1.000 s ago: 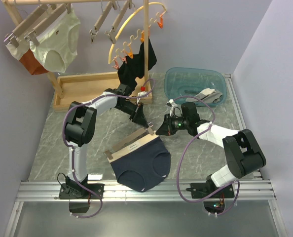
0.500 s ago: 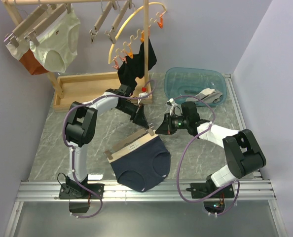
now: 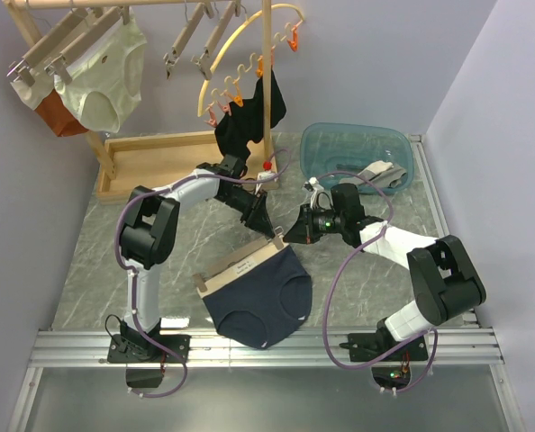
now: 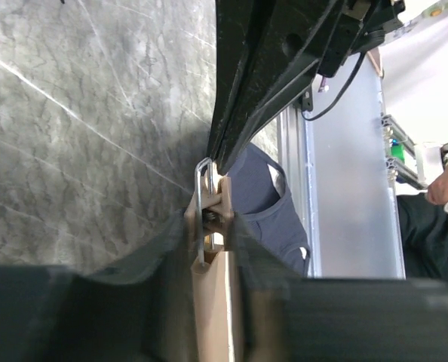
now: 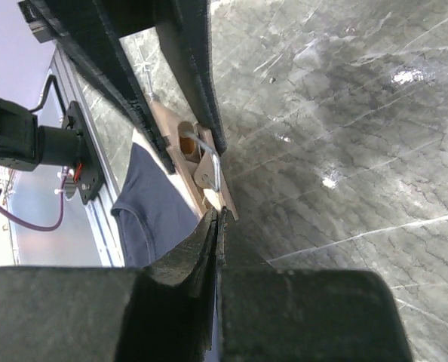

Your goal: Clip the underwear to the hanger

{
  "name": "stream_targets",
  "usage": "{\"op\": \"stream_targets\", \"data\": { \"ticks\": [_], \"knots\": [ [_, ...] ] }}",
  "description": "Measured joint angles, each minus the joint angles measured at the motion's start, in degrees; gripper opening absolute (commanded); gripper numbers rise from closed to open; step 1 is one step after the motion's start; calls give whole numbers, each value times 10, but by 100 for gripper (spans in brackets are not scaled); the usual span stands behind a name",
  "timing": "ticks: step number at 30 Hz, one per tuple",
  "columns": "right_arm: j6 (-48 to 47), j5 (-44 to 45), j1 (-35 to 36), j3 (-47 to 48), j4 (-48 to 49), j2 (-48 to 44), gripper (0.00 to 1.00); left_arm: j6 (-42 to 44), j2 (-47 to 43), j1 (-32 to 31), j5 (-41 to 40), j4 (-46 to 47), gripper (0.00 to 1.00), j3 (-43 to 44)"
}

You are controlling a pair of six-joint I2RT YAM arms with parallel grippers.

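Note:
The navy underwear (image 3: 254, 301) lies flat on the table, its tan waistband along the light-wood hanger (image 3: 240, 264). My left gripper (image 3: 267, 227) reaches down to the bar's right end. In the left wrist view its fingers (image 4: 175, 245) hug both sides of the hanger (image 4: 213, 294) just behind the metal clip (image 4: 203, 211), with the underwear (image 4: 265, 204) beyond. My right gripper (image 3: 290, 238) is shut. In the right wrist view its tip (image 5: 220, 217) touches the bar's end corner beside the clip (image 5: 207, 166); nothing shows between its fingers. The underwear (image 5: 160, 211) lies to the left.
A wooden rack at the back carries cream briefs (image 3: 101, 76), spare wooden hangers (image 3: 191, 40) and a yellow hanger with orange pegs holding a black garment (image 3: 249, 112). Its tray base (image 3: 164, 157) stands back left. A blue plastic tub (image 3: 358, 153) sits back right.
The left gripper has shifted slightly down and right, and its jaws have eased a little wider around the clip end. The hanger bar has nudged slightly. The right gripper has stayed shut in place.

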Motion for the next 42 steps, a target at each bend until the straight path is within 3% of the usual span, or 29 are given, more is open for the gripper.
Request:
{"op": "stream_targets", "data": {
  "ticks": [14, 22, 25, 26, 28, 29, 30, 38, 40, 42],
  "knots": [
    [-13, 12, -2, -1, -6, -18, 0, -48, -23, 14, -71, 20, 67, 17],
    [-57, 45, -3, -1, -73, -18, 1, -81, -157, 80, -142, 40, 82, 33],
    [-74, 63, -3, 9, -114, -10, 21, -86, -234, 97, -160, 54, 87, 5],
    [-79, 68, -3, 15, -128, -5, 34, -87, -263, 100, -165, 58, 90, -10],
    [-90, 86, -3, 33, -161, 7, 48, -90, -307, 104, -174, 62, 95, -38],
    [-95, 94, -3, 42, -179, 9, 63, -94, -328, 107, -179, 63, 95, -53],
    [-99, 102, -3, 49, -194, 10, 67, -99, -342, 109, -183, 63, 95, -67],
    [-211, 173, 12, 188, -326, 19, 69, -136, -397, 159, -198, 60, 96, -151],
    [-257, 197, 40, 229, -346, 34, 82, -153, -408, 173, -193, 63, 96, -168],
    [-297, 213, 74, 261, -361, 54, 85, -176, -419, 187, -184, 68, 96, -182]
  ]
}}
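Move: The hanger's right-end clip is still between the left fingers, its middle about 2 cm right and 1 cm back of that hand. The hanger's other clip lies some 18 cm left and 13 cm back, and the underwear's middle about 16 cm back and 3 cm left, both about 4 cm lower. From the shut right fingertips the right-end clip is about 2 cm left and 1 cm ahead, level with them. Open the left gripper wide to let go of the hanger's right-end clip, draw it forward and up, then swing it left, ending about 14 cm left and 12 cm higher, wrist turned counter-clockwise. Hold the shut right fingers at the waistband corner by the clip, lower them rightward about 3.5 cm, then open and lift them away forward and up. ##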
